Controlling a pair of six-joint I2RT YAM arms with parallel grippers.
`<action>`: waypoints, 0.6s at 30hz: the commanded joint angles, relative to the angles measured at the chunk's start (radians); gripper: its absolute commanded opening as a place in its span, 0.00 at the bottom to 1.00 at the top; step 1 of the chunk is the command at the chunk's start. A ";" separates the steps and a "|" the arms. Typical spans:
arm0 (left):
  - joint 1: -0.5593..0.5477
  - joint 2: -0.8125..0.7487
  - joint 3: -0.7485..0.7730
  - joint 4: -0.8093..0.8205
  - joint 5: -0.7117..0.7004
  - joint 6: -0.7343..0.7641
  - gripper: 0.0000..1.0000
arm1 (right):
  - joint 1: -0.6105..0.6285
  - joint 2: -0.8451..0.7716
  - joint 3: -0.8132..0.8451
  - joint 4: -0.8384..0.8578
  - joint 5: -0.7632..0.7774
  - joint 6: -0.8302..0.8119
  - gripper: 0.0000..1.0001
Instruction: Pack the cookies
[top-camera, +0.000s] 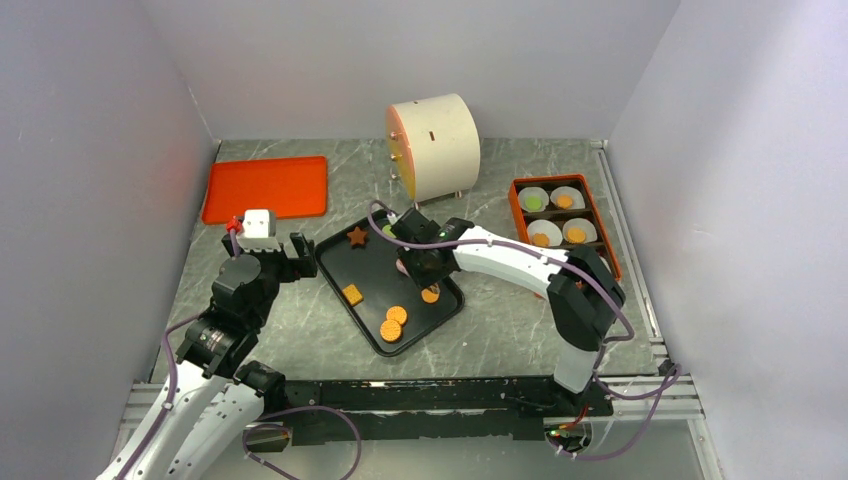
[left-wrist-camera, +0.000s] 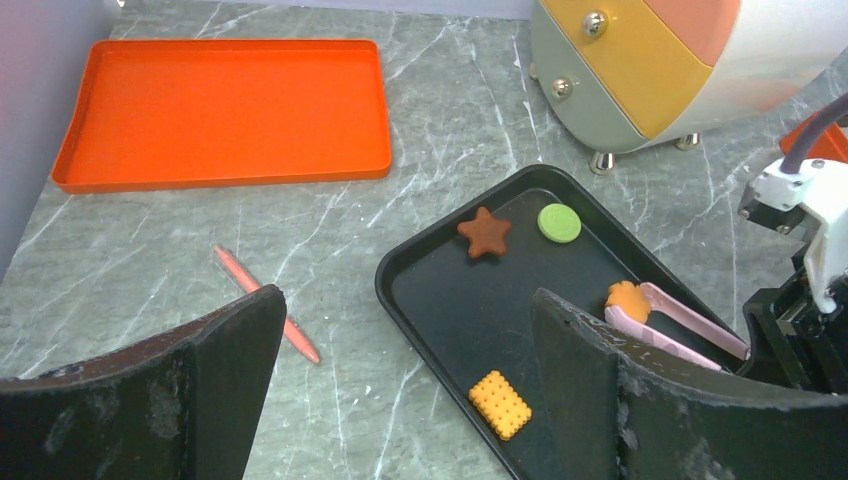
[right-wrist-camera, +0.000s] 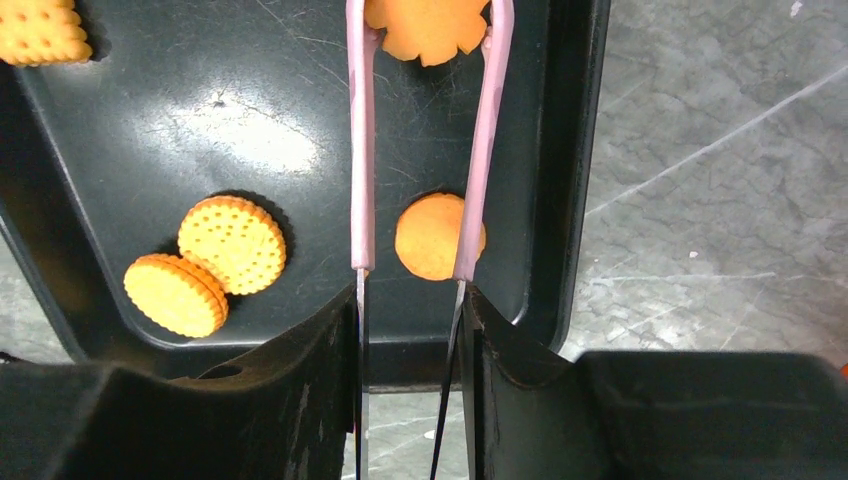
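Observation:
Cookies lie on the black tray (top-camera: 372, 262): a brown star (left-wrist-camera: 485, 232), a green round (left-wrist-camera: 559, 222), an orange square (left-wrist-camera: 500, 404), two ridged orange rounds (right-wrist-camera: 232, 243) and a smooth orange round (right-wrist-camera: 428, 237). My right gripper (right-wrist-camera: 410, 300) is shut on pink tongs (right-wrist-camera: 362, 150). The tong tips pinch an orange flower-shaped cookie (right-wrist-camera: 427, 25) over the tray. My left gripper (left-wrist-camera: 405, 300) stands wide open at the tray's left edge, holding nothing. More cookies sit in white liners in the orange box (top-camera: 515, 205).
An orange tray (left-wrist-camera: 225, 110) lies at the back left. A thin red pen (left-wrist-camera: 240, 272) rests on the table between it and the black tray. A cream drum-shaped cabinet (top-camera: 432, 147) stands behind the black tray.

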 joint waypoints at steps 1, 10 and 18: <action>0.006 -0.003 0.009 0.026 0.010 0.021 0.96 | 0.005 -0.087 0.052 -0.031 0.017 0.008 0.28; 0.006 -0.008 0.007 0.028 0.008 0.020 0.96 | 0.001 -0.192 0.032 -0.101 0.056 0.043 0.25; 0.006 -0.016 0.006 0.031 0.010 0.022 0.96 | -0.041 -0.287 -0.015 -0.170 0.092 0.086 0.24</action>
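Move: The packing box, where the cookies go, has its middle about 29 cm to the right of the right hand, 10 cm ahead and 8 cm below. A round orange cookie lies 2 cm back and 2 cm right of that hand, the stacked round cookies 8 cm back and 6 cm left, all about 10 cm below. From the left hand the box is some 55 cm right, 9 cm ahead and 26 cm below. The right hand lifts the tongs, flower cookie still pinched, about 7 cm, drifting 3 cm right towards the box. ##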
